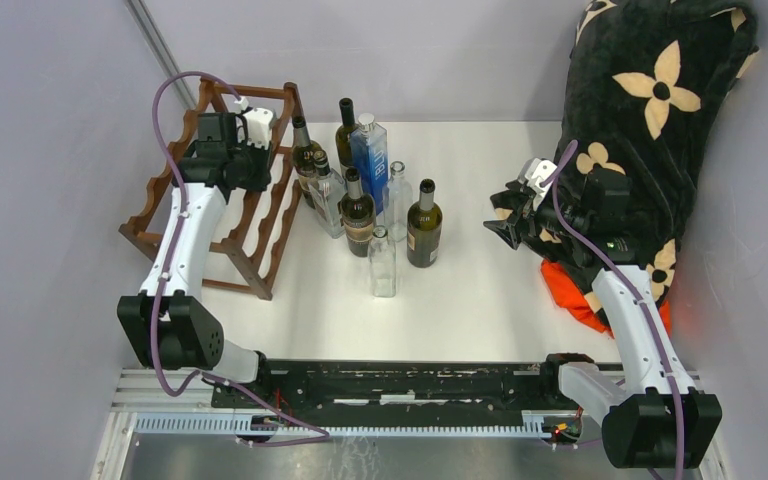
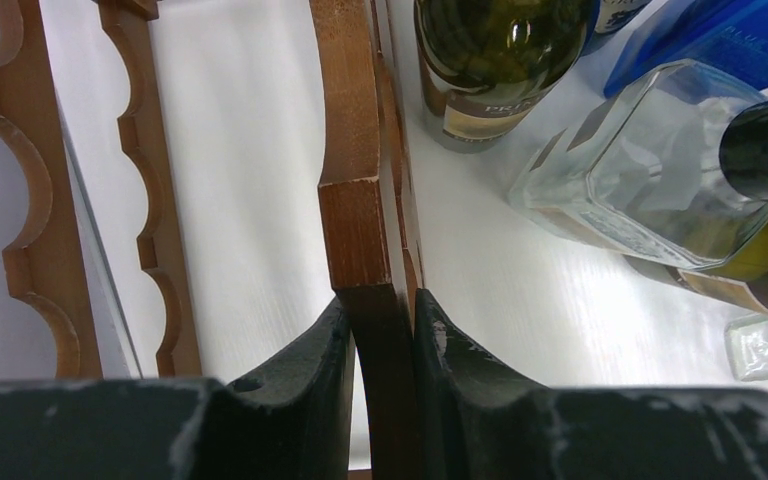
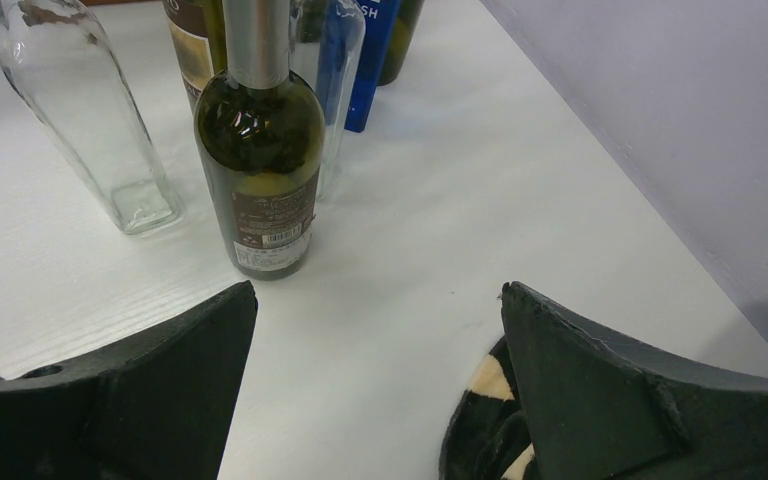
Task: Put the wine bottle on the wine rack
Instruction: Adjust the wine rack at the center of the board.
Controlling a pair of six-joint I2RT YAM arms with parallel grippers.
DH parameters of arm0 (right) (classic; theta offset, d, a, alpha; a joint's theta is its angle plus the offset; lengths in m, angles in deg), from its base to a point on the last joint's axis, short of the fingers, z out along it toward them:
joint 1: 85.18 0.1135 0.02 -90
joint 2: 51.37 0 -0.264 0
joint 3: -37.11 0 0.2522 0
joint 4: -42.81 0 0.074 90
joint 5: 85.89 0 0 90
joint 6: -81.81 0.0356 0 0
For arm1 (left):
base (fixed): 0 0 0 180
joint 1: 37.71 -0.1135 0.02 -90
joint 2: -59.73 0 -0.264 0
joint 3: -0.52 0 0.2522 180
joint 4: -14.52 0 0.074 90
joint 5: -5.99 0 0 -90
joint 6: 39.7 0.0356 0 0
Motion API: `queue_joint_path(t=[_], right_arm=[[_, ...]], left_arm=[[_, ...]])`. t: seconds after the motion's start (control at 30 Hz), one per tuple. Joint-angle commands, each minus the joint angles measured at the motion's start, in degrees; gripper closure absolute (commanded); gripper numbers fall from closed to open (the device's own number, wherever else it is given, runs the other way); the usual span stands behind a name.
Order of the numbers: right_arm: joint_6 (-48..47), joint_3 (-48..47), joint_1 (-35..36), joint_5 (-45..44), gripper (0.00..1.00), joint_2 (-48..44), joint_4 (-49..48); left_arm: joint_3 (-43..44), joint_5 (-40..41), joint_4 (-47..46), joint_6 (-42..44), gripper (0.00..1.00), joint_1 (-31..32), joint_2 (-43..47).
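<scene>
The dark reddish-brown wine rack (image 1: 278, 215) stands at the table's back left. My left gripper (image 1: 243, 150) sits over its right side, shut on one of its scalloped wooden bars (image 2: 352, 150). In the left wrist view both fingers (image 2: 310, 360) press on that bar, the gripper (image 2: 385, 310) pinching it. A dark green wine bottle (image 1: 424, 225) stands upright mid-table at the right edge of a cluster of bottles. My right gripper (image 1: 508, 225) is open a short way to its right, facing it. In the right wrist view the wine bottle (image 3: 260, 170) stands beyond the spread gripper (image 3: 375, 300), which holds nothing.
Other upright bottles crowd beside the rack: dark wine bottles (image 1: 358, 215), a blue bottle (image 1: 370, 150), clear glass ones (image 1: 382, 262). A black blanket with cream flowers (image 1: 660, 110) and an orange cloth (image 1: 570, 290) fill the right side. Grey walls close in left and right.
</scene>
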Motion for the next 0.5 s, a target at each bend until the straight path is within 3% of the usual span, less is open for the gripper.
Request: queue_joint_path(t=[0.0,0.13,0.47], right_arm=[[-0.7,-1.1,0.2,0.0,0.02,0.1,-1.1],[-0.6,-1.3,0.2,0.2,0.02,0.1,-1.1],[-0.5,-2.0,0.2,0.6,0.02,0.0,-0.5]], left_arm=[[2.4,-1.8,-4.5,11.0,0.98,-0.3,0.4],[1.9,-0.2,-4.0,12.2,0.97,-0.3,0.7],[0.0,3.3,-10.3,2.1,0.36,-1.9,6.2]])
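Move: The left fingers are shut on the top of the wine rack's right side; the rack's middle lies about 7 cm left of this hand, 3 cm ahead and some 10 cm below. Outside that side, the nearest green wine bottle stands roughly 8 cm ahead and 10 cm right, the square clear bottle 3 cm ahead and 15 cm right, both middles some 10 cm lower. From the right hand, the rack's middle is about 55 cm left, 13 cm ahead and 12 cm down. Still pinching the rack's right side, the left hand eases about 1 cm to its left, drawing the rack with it away from the bottles. Then the fingers open and let go, and the hand starts to rise and edge forward and left, roughly 1 cm each way, with the wrist rolling only slightly. ##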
